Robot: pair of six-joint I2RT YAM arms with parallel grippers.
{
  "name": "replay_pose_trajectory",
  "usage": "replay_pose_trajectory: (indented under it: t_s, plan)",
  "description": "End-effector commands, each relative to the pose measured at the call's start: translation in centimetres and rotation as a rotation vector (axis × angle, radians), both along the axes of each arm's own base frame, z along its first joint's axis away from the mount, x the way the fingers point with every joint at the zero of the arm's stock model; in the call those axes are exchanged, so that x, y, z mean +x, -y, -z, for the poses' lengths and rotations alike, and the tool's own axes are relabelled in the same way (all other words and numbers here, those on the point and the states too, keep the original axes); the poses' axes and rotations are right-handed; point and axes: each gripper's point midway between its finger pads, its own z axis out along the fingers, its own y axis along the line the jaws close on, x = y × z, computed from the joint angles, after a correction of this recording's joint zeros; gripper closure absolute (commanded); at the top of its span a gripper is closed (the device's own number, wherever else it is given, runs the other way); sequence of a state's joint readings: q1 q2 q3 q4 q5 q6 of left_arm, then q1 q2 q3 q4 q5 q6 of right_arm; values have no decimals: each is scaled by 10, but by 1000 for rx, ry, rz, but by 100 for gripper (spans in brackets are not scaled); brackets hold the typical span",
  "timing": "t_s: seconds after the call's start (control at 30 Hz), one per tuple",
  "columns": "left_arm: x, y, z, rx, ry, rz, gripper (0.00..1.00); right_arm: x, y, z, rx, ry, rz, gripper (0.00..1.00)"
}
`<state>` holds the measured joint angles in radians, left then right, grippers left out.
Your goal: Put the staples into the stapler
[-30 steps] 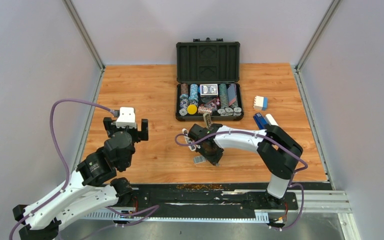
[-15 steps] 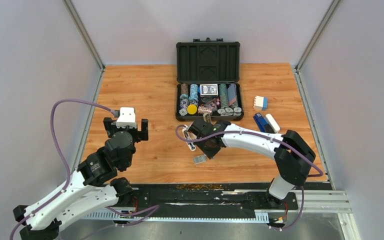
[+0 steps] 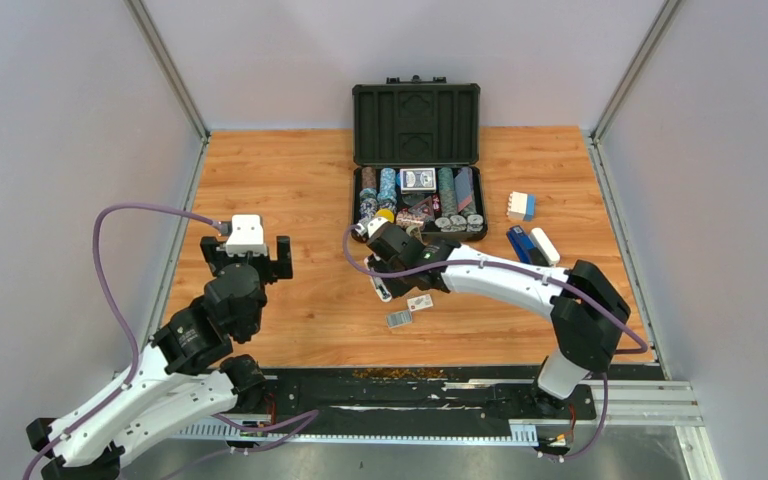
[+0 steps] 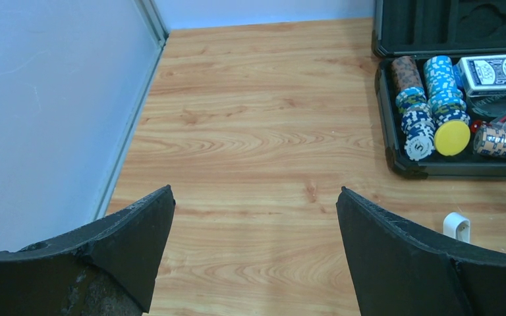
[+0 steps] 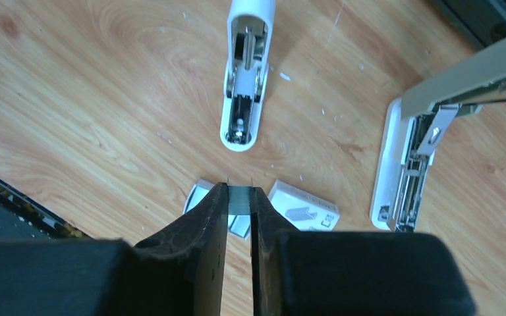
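Observation:
My right gripper (image 5: 240, 191) is shut on a short silvery strip of staples (image 5: 240, 203) and hangs above the table. Right below its tips lie the white box's tray (image 5: 199, 197) and its printed sleeve (image 5: 303, 209); both also show from above, the tray (image 3: 398, 319) and the sleeve (image 3: 420, 302). To the right in the right wrist view the stapler (image 5: 395, 164) stands swung open, grey-olive top raised, metal channel bare. From above the right arm covers it. My left gripper (image 4: 255, 192) is open over bare wood at the left (image 3: 246, 262).
A white stapler (image 5: 246, 92) lies with its metal side up beyond the staple box. An open black case (image 3: 416, 95) of poker chips and cards stands at the back. A dark blue stapler (image 3: 520, 243) and a white-blue block (image 3: 521, 206) lie at the right.
My right gripper has moved from over the staple tray toward the back left, carrying the staple strip. The sleeve now shows beside the tray. The left arm has shifted slightly left.

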<state>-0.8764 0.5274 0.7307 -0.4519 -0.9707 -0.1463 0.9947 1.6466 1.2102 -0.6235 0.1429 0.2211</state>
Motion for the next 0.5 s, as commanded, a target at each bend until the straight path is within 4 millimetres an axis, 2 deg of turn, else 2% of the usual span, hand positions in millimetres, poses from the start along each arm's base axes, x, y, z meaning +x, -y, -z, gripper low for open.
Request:
replay_pose_trajectory:
  t_s: [0.0,0.23,0.47]
  plan:
    - [2,-3,-5,-21,27,-18,0,20,-35,-12,124,72,35,89]
    - [3,-3,-6,-31,30,-17,0,28,-50,-1,171,92,45,88]
    - [3,-3,-5,-32,29,-16,0,34,-51,15,155,105,57,87]
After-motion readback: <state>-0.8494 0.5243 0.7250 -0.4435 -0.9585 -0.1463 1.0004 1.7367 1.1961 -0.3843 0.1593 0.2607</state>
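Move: The open white stapler, which the held staples are being taken to, has its middle about 4 cm ahead and 4 cm left of the right hand, roughly 8 cm below. From that hand the staple box lies some 5 cm right and 1 cm back, the staple pack 4 cm back and 1 cm right, and the open grey stapler 13 cm ahead and 4 cm right, all down on the table. For the left hand, the white stapler is about 21 cm right, 4 cm ahead, 26 cm below. The short staple strip, still pinched between the right fingertips, is carried left and forward about 5 cm, sinking slightly, away from the staple box and pack to above the white stapler's open base. The wrist tilts some 10 degrees so the fingers point more to the left; their grip stays as it was. ##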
